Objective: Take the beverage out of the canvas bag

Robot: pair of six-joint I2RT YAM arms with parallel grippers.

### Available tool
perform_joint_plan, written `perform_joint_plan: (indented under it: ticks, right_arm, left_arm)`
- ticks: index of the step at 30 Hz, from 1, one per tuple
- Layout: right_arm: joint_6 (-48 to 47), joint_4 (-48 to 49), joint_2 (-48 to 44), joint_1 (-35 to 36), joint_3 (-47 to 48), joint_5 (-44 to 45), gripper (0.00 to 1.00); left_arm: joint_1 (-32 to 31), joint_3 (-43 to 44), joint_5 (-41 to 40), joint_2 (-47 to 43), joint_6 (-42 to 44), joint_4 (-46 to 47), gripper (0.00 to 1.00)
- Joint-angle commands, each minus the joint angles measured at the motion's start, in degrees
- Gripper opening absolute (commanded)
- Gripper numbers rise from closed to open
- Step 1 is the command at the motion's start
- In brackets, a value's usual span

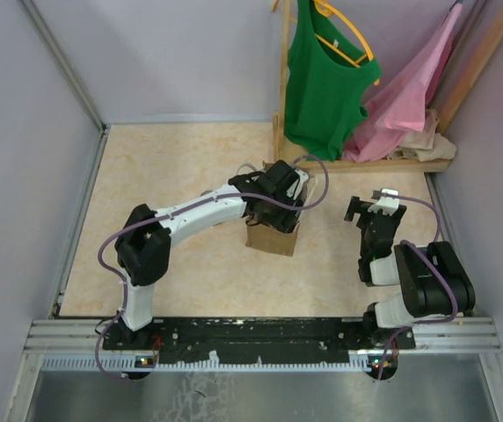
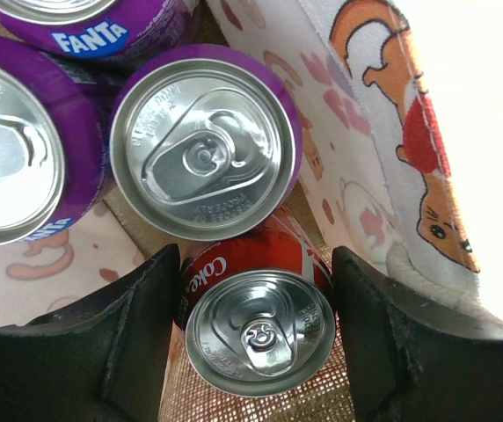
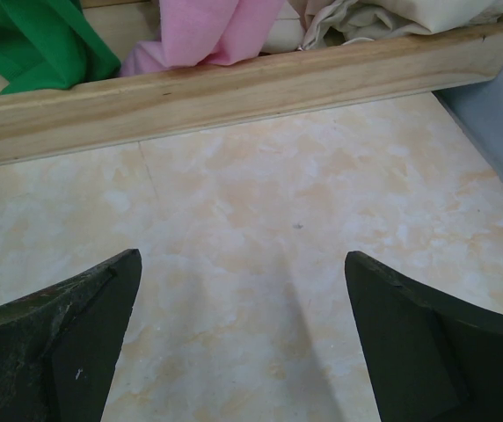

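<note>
The tan canvas bag (image 1: 272,237) stands upright mid-table, and my left gripper (image 1: 273,207) reaches down into its mouth. Inside, a red Coke can (image 2: 260,330) stands between the two dark fingers. My left gripper (image 2: 256,255) is shut on that can, each finger against one side of it. Three purple Fanta cans stand beside it: one just beyond (image 2: 203,141), one to the left (image 2: 14,149), one at the top edge (image 2: 84,26). The bag's printed lining (image 2: 392,132) rises on the right. My right gripper (image 1: 370,207) hovers open over bare tabletop (image 3: 243,264).
A wooden rack (image 1: 366,164) stands at the back right, with a green top (image 1: 322,79) and a pink cloth (image 1: 410,97) hanging on it. Its base beam (image 3: 234,88) lies just ahead of my right gripper. Grey walls enclose the table on three sides.
</note>
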Motion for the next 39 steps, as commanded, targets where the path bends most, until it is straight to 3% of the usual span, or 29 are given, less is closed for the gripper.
perform_joint_plan:
  ticks: [1, 22, 39]
  right_arm:
    - [0.2, 1.9, -0.2, -0.1, 0.9, 0.1, 0.99]
    - [0.2, 1.9, -0.2, -0.1, 1.0, 0.1, 0.99]
    - [0.2, 1.9, -0.2, -0.1, 1.0, 0.1, 0.99]
  left_arm:
    - [-0.5, 5.6, 2.2, -2.7, 4.4, -7.2, 0.00]
    - [1.8, 24.3, -2.8, -4.2, 11.5, -11.8, 0.00]
    - [5.2, 28.0, -7.7, -8.8, 13.6, -10.5, 0.00]
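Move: The left hand already grips a Coke can near the front right of the canvas bag, its middle about 3 cm below the hand point. One Fanta stands about 5 cm ahead and 2 cm right of the hand, another roughly 10 cm ahead and 2 cm left, the third some 12 cm ahead and 4 cm right. An unpacked can stands on the table about 19 cm left and 4 cm ahead. From the idle right hand the gripped Coke lies some 25 cm left and 5 cm back. The Coke can, kept pinched near its top rim, is drawn up out of the bag by the left hand, slowly at first and then faster, about 16 cm in all. The hand also carries it some 5 cm forward past the Fantas, drifting left towards the end, while the wrist tilts the fingers roughly 15 degrees out to the front. ##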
